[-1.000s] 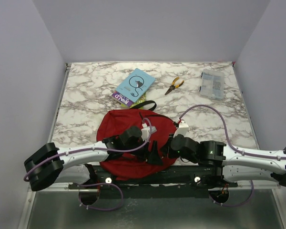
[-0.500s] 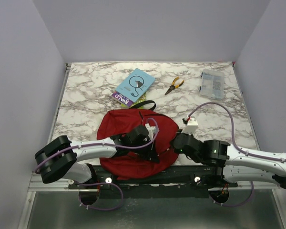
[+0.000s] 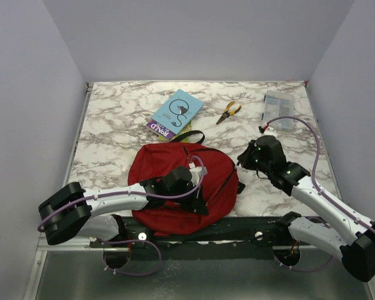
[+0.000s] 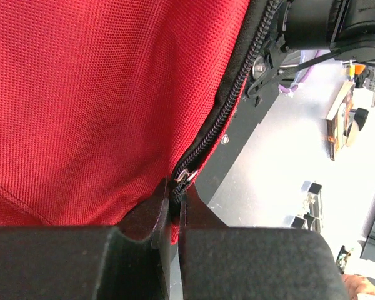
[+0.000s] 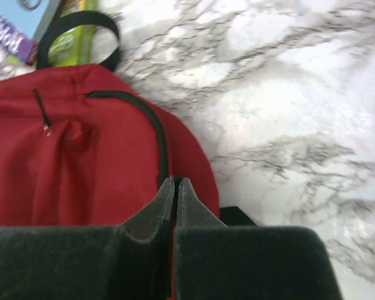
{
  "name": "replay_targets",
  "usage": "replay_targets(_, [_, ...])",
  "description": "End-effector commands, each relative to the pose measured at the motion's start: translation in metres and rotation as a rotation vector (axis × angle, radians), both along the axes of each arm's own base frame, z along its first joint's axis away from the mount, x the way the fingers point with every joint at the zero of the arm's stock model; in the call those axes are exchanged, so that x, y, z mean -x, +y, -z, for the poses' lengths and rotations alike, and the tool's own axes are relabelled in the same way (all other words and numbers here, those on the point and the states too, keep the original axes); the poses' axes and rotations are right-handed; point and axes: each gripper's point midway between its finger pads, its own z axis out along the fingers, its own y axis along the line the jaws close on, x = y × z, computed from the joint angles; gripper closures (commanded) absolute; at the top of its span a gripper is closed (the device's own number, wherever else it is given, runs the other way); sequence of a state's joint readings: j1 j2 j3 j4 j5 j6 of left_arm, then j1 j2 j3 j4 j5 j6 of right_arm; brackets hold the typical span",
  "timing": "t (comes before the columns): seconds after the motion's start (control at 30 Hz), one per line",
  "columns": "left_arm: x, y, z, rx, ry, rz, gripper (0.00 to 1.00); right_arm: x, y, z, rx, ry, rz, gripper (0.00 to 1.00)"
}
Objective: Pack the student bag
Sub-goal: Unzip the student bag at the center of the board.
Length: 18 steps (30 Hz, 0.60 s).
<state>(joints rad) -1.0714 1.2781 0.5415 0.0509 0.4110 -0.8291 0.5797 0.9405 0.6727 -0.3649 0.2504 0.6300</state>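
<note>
The student bag [image 3: 169,181] is a dark red backpack lying flat at the table's near middle. It also fills the left wrist view [image 4: 100,94] and shows in the right wrist view [image 5: 81,156]. My left gripper [image 3: 200,205] rests on the bag's near right edge. Its fingers [image 4: 177,190] are shut on the black zipper pull [image 4: 186,176] at the end of the zipper track. My right gripper [image 3: 242,161] hovers at the bag's right edge, shut [image 5: 175,181]. A black zipper line runs up to its tips. I cannot tell whether anything is pinched there.
A blue book [image 3: 178,111] lies on a purple one [image 3: 159,129] behind the bag, by its black top handle [image 3: 187,137]. Orange-handled pliers [image 3: 227,112] and a clear plastic box [image 3: 278,109] lie at the back right. A black rail [image 3: 237,228] runs along the table's near edge.
My left gripper has closed on the zipper pull at the bag's near edge. The right arm has swung from the near edge up to the bag's right side, staying shut.
</note>
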Motion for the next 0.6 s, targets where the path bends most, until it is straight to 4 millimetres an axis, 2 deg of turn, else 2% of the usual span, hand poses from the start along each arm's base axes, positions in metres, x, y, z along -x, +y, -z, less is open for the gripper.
replay_targets(0.0, [0.015, 0.013, 0.001, -0.038, 0.012, 0.048, 0.93, -0.007, 0.045, -0.043, -0.115, -0.164, -0.311, 0.99])
replay_targets(0.13, [0.004, 0.01, -0.027, -0.015, -0.059, 0.028, 0.46, 0.018, 0.066, -0.048, -0.17, -0.135, -0.497, 0.99])
replay_targets(0.23, [-0.01, 0.005, -0.052, -0.014, -0.131, 0.002, 0.28, 0.034, 0.073, -0.046, -0.206, -0.093, -0.565, 0.99])
replay_targets(0.3, [-0.023, -0.001, -0.075, -0.005, -0.191, -0.02, 0.21, 0.04, 0.074, -0.049, -0.226, -0.097, -0.587, 0.99])
replay_targets(0.37, [-0.038, -0.005, -0.092, -0.006, -0.247, -0.053, 0.18, 0.043, 0.073, -0.054, -0.242, -0.111, -0.58, 0.99])
replay_targets(0.47, [-0.066, -0.011, -0.104, -0.043, -0.311, -0.128, 0.17, 0.046, 0.074, -0.062, -0.264, -0.122, -0.584, 1.0])
replay_targets(0.57, [-0.083, -0.023, -0.108, -0.063, -0.334, -0.151, 0.21, 0.046, 0.075, -0.067, -0.278, -0.128, -0.584, 0.99])
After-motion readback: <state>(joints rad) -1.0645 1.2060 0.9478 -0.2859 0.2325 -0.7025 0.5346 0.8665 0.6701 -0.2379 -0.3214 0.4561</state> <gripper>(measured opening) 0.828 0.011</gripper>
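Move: The left hand, low and shut, pinches the zip's near end; the zip's slider by the right fingertips lies about 18 cm ahead of the left hand, 15 cm to its right and 5 cm higher. From the right hand, that slider is at the tips, about 1 cm to the left and 1 cm below; the black side tab is some 9 cm back, level sideways and 8 cm below. Left releases the zip's near end, rising 12 cm and forward; shut right swings 7 cm left, back and up. ##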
